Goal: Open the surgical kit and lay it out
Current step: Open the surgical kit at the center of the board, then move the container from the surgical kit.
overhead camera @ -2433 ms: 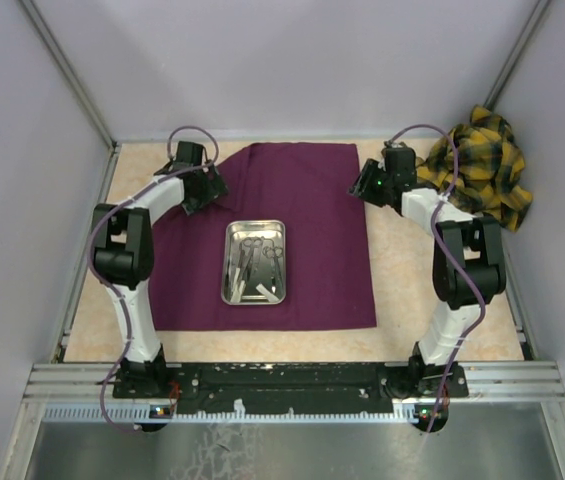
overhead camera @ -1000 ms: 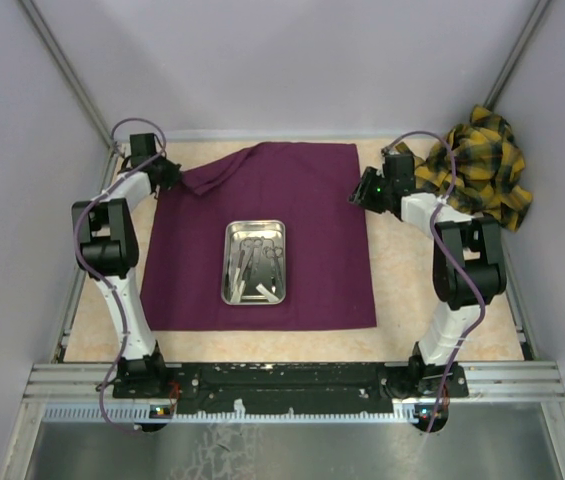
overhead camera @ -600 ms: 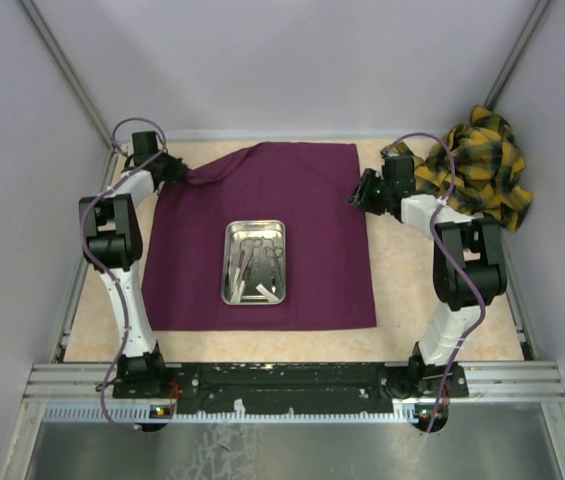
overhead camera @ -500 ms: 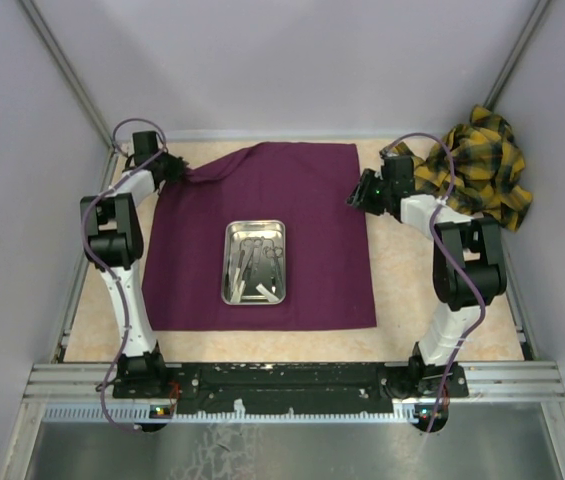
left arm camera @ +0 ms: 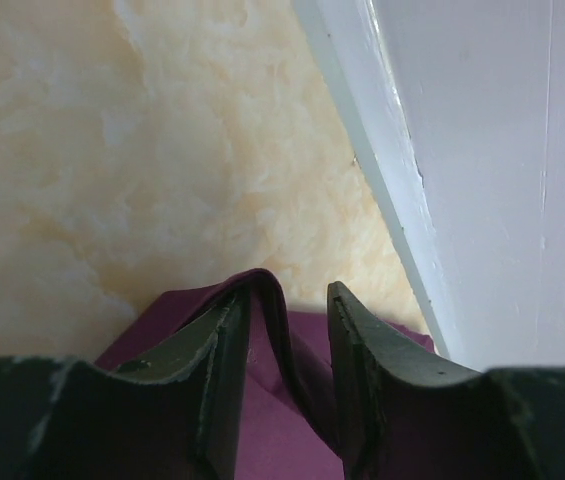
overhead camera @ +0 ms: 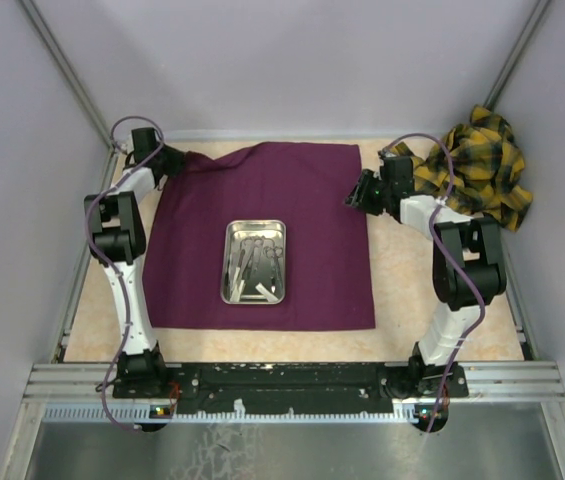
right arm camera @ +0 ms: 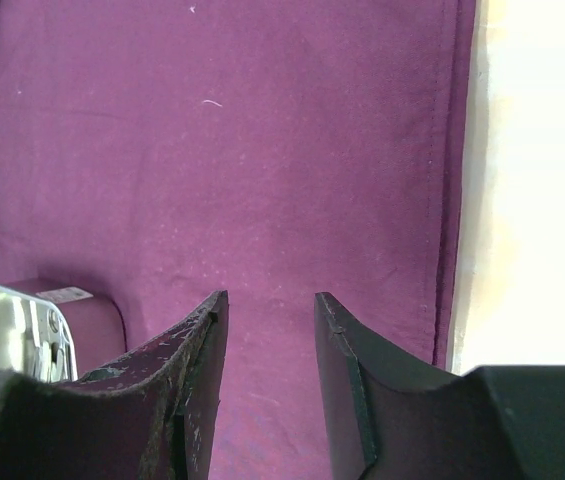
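Note:
The surgical kit's dark purple cloth (overhead camera: 312, 200) lies spread on the table, with the shiny steel tray (overhead camera: 230, 240) at its middle. Thin metal instruments (overhead camera: 262, 255) and white pieces (overhead camera: 252, 290) lie in the tray. My left gripper (overhead camera: 167, 160) is at the cloth's far left corner. In the left wrist view it (left arm camera: 289, 292) stands open, with a raised fold of cloth (left arm camera: 267, 330) between the fingers, leaning on the left one. My right gripper (overhead camera: 354, 197) (right arm camera: 271, 296) hovers open over the cloth (right arm camera: 312, 150) near its right edge. A corner of the tray (right arm camera: 2, 320) shows at lower left.
A yellow and black plaid cloth (overhead camera: 482, 165) is bunched in the far right corner behind the right arm. The enclosure's wall (left arm camera: 482, 180) rises right beside the left gripper. Bare beige tabletop (overhead camera: 402, 280) borders the purple cloth on the right.
The left gripper drew the cloth's far left corner outward toward the back left wall, flattening the fold, then opened its jaws. The right gripper barely shifted.

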### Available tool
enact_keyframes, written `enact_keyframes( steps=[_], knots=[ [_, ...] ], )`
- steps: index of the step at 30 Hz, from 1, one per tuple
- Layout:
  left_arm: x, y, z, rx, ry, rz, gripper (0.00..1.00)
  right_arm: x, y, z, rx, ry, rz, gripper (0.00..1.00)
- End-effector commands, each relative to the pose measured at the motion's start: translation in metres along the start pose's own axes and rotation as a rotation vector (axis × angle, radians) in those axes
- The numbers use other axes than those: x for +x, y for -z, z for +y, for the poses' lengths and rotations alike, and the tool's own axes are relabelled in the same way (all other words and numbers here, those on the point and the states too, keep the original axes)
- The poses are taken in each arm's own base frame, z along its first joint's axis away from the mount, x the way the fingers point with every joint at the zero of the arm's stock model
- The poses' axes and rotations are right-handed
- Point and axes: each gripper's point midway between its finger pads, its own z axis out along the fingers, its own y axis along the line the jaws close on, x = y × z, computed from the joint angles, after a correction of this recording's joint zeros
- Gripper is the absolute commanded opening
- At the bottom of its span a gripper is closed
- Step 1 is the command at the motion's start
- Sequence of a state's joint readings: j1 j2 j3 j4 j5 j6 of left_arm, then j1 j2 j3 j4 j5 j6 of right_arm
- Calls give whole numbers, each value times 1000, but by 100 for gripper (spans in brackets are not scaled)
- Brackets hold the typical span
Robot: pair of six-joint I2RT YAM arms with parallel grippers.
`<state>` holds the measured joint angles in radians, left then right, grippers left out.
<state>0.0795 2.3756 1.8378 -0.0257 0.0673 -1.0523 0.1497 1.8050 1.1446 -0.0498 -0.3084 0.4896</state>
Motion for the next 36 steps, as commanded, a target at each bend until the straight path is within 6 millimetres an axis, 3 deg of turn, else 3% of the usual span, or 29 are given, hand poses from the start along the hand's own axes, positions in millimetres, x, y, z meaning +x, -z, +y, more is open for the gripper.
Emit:
enact_keyframes(
  steps=[1,13,19,23,27,31,36],
  knots=[
    [-30,-2,-15,68,31,-89,43,-10,-2,14,-40,43,-27,40],
    [-76,22,-12,47,9,-213,48,-13,-10,12,-35,39,-23,41],
    [-90,44,-23,28,-81,-280,63,-13,-9,15,12,76,-26,41],
    [-101,60,-37,14,-138,-315,67,-11,-8,22,59,123,-25,41],
    [-93,78,-49,18,-206,-306,65,-18,-9,26,89,132,-46,41],
    [-67,106,-53,-4,-292,-274,64,-49,-24,29,133,142,-84,42],
    [-29,148,-36,-39,-372,-230,64,-85,-48,41,117,177,-137,42]
  ],
)
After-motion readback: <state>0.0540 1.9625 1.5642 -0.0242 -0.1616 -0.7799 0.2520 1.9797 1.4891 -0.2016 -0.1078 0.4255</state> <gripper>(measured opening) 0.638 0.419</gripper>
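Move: The drape's far left corner is bunched at the left fingertips, centred about 3 cm ahead, 2 cm right and 1 cm below. From that hand the tray lies roughly 29 cm back and 22 cm right; the far wall's foot is some 7 cm ahead. From the right hand, the corner is about 15 cm ahead and 41 cm left, the tray 16 cm back and 23 cm left, the drape's right edge 4 cm right. Leftward about 7 cm, the left hand drags the drape's bunched far left corner outward between part-open fingers. It then spreads the fingers wider, rises some 11 cm clear of the cloth, rolling about 20 degrees left side up, and finally swings back and right. The right hand sinks 1.5 cm, pressing on the drape, then lifts and glides left and forward about 6 cm. ##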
